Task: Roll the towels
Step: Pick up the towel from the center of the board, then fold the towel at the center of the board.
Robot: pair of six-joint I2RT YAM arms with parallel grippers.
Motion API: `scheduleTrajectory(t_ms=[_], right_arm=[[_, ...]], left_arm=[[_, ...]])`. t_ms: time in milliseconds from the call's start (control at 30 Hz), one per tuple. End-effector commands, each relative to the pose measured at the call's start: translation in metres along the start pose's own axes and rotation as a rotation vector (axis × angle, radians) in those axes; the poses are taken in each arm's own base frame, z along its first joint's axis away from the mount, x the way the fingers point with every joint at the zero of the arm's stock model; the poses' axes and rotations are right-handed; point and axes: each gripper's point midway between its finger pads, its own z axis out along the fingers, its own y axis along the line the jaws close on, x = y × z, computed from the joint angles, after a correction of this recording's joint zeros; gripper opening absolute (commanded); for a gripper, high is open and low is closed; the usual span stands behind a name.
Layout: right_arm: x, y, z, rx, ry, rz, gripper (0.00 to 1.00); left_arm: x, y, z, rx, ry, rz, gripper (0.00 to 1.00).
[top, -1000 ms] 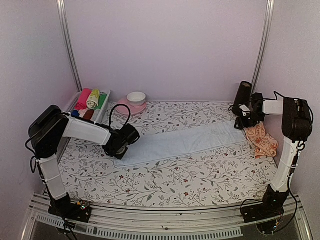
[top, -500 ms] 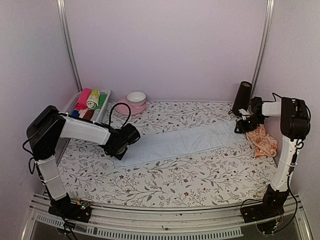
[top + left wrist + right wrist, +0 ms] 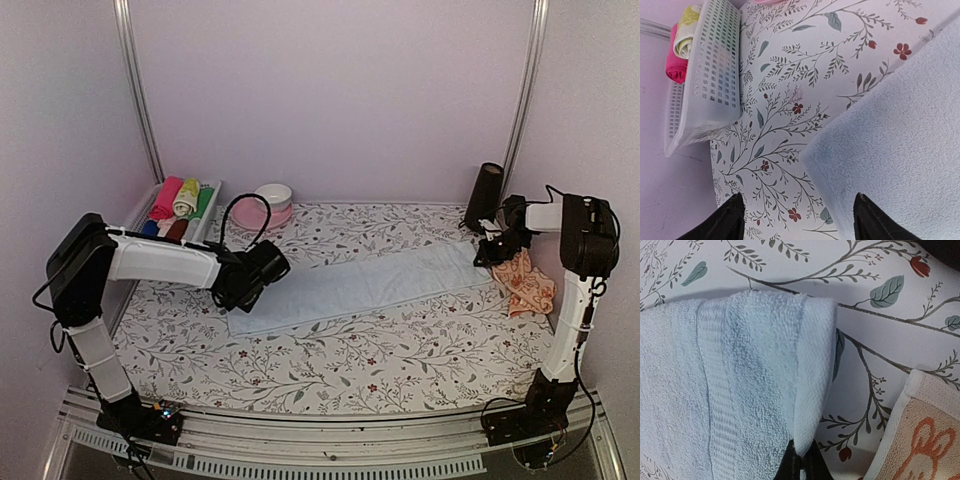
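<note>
The pale blue towel (image 3: 360, 285) lies flat and stretched out across the floral sheet. My left gripper (image 3: 240, 298) hovers open over its left end. In the left wrist view the towel's corner (image 3: 812, 150) sits between the spread fingers, and the gripper (image 3: 797, 220) touches nothing. My right gripper (image 3: 487, 257) is at the towel's right end. In the right wrist view the gripper (image 3: 802, 464) is shut on the folded-up edge of the blue towel (image 3: 740, 380). The peach-orange towel (image 3: 525, 280) lies crumpled just right of it, and its printed corner (image 3: 920, 440) shows beside the pinched edge.
A white perforated basket (image 3: 205, 215) with several rolled cloths stands at the back left, its wall (image 3: 705, 75) close to my left gripper. A pink dish with a white bowl (image 3: 270, 203) sits behind. A black cylinder (image 3: 486, 192) stands at the back right, near the side wall.
My right gripper has shut on the blue towel's right edge. My left gripper has opened wider and risen over the towel's left corner.
</note>
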Motion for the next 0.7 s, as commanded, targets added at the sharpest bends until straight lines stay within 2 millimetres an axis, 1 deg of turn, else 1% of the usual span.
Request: scheduleTrajectory(t_ms=[0, 100, 267, 367, 533, 567, 600, 667], right_arm=[[-0.004, -0.004, -0.005, 0.002, -0.004, 0.022, 0.02], [-0.022, -0.013, -0.027, 0.077, -0.067, 0.009, 0.02], [-0.055, -0.028, -0.074, 0.205, -0.166, -0.025, 0.02], [-0.070, -0.043, -0.101, 0.273, -0.216, -0.022, 0.02], [-0.093, -0.068, -0.141, 0.342, -0.280, 0.002, 0.02], [-0.096, -0.069, -0.149, 0.346, -0.294, 0.000, 0.02], [-0.100, -0.063, -0.155, 0.330, -0.302, -0.014, 0.02], [-0.105, -0.032, -0.162, 0.215, -0.310, -0.068, 0.02]], left_arm=[[-0.004, 0.003, -0.012, -0.009, -0.028, -0.022, 0.75], [-0.001, -0.002, -0.013, -0.005, -0.027, -0.015, 0.75], [0.006, -0.012, -0.012, -0.002, -0.020, 0.002, 0.75], [0.012, -0.014, -0.010, -0.006, -0.010, 0.006, 0.75], [0.022, -0.015, -0.007, -0.007, 0.003, 0.007, 0.75], [0.023, -0.015, -0.007, -0.005, 0.002, 0.007, 0.75], [0.024, -0.015, -0.006, -0.001, 0.001, 0.005, 0.75], [0.025, -0.017, -0.006, 0.020, -0.009, -0.005, 0.76]])
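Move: The right gripper is already shut on the middle of the pale blue towel's right end; the towel's middle lies about 30 cm to its left and 7 cm back, flat on the table. The black cylinder stands roughly 13 cm ahead and 4 cm to the right, rising above the fingers; the orange towel is some 8 cm right and 7 cm back. From the open left gripper, the blue towel's middle is about 26 cm right, 5 cm ahead and 7 cm below. Keep the right fingers pinched on the blue towel's end and, after a brief hold, lift it about 14 cm with gathering speed, swinging right and outward towards the black cylinder while the fingertips tip forward nearly 20 degrees. Leave the left gripper open and empty, easing it just 2 cm back and slightly down. ##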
